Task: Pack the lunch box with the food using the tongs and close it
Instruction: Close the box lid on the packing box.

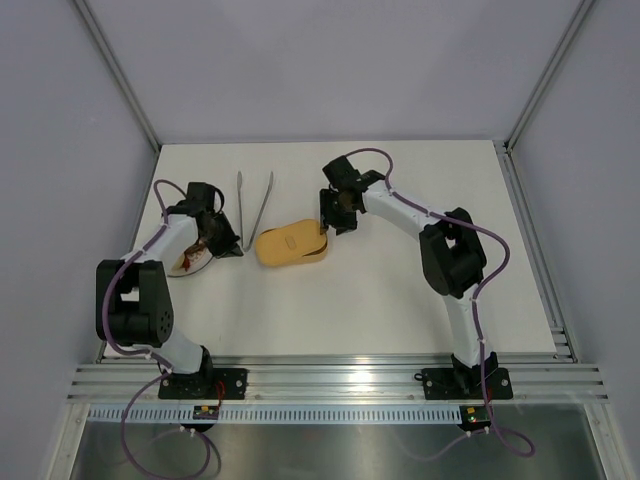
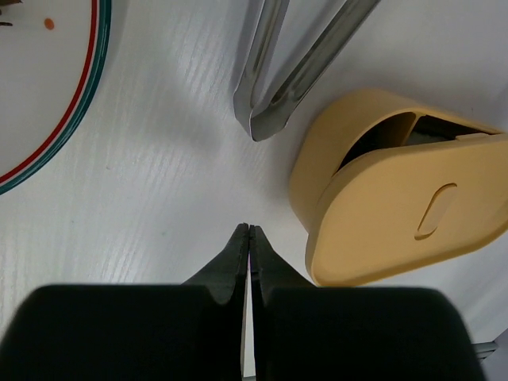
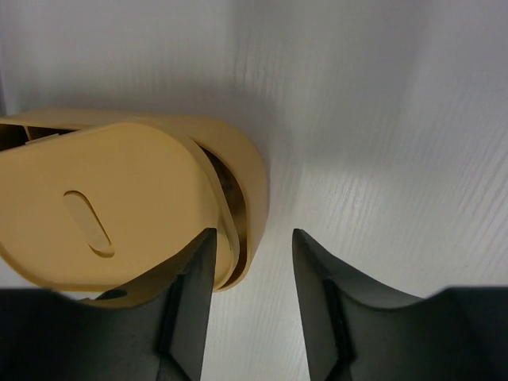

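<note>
The yellow-orange lunch box point(image 1: 290, 246) sits mid-table with its lid point(image 2: 397, 214) lying askew on top, leaving a dark gap at each end. No food shows through the gaps. The silver tongs point(image 1: 253, 205) lie on the table just behind the box, joined end toward my left gripper. My left gripper point(image 2: 250, 230) is shut on nothing, low over bare table just left of the box. My right gripper point(image 3: 252, 238) is open at the box's right end. Its left finger point(image 3: 194, 270) overlaps the lid point(image 3: 95, 206), and its right finger stands apart from the tub wall point(image 3: 255, 178).
A white plate point(image 1: 190, 262) with a red and green rim point(image 2: 75, 111) lies at the left, partly under my left arm; pieces of food show on it. The table's far and right parts are bare white surface point(image 1: 430, 170).
</note>
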{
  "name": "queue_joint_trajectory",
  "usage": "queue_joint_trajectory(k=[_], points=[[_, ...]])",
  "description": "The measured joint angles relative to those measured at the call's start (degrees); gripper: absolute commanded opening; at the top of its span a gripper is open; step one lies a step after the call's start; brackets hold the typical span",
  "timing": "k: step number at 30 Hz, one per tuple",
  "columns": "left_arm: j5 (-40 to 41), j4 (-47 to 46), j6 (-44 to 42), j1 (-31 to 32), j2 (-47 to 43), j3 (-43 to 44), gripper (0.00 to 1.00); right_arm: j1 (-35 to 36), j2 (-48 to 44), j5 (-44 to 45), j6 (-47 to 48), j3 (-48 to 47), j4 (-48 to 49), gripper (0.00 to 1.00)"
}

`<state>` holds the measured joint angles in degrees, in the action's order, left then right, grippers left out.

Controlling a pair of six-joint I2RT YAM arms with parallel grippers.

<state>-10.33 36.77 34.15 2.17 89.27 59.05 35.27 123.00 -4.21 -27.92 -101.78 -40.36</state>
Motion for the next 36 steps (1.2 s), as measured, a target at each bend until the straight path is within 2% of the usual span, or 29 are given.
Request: queue_joint_trajectory(k=[6,8,9,16,36], points=[[-0.7,-1.6,0.0,0.0,3.4,0.0,0.00,0.1,0.9,0.0,-0.2,0.0,0.0,0.27],[-1.0,-2.1,0.0,0.0,3.9,0.0,0.00,0.3,0.9,0.0,-0.4,0.0,0.3,0.24],[-1.2,-2.4,0.0,0.0,4.1,0.0,0.00,0.3,0.9,0.0,-0.4,0.0,0.5,0.18],[-2.8,-4.3,0.0,0.0,4.9,0.0,0.00,0.8,-0.5,0.0,-1.4,2.9,3.2,0.00],[-4.4,-6.9,0.0,0.9,6.6,0.0,0.00,1.2,-2.9,-0.3,-3.8,5.3,2.9,0.00]])
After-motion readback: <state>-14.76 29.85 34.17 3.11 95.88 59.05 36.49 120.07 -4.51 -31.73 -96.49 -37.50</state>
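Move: Just left of the right hand sits the right end of the box lid; the lid's middle is about 8 cm to the hand's left, 3 cm back and slightly below, lying askew on the packing box, whose middle is a few centimetres lower still. From the left hand the lid's middle is some 11 cm right, 3 cm ahead and 2 cm below; the tongs lie about 9 cm ahead and 3 cm right, the plate 10 cm left and level with the hand, both about 6 cm lower. Closing fully over about half a second, the right fingers pinch the rim at the lid's right end, then draw it back towards the base by about 1.5 cm. Meanwhile the left hand, still shut, sinks about 2.5 cm and eases some 2 cm forward and 2 cm right, up close to the box's left end. ##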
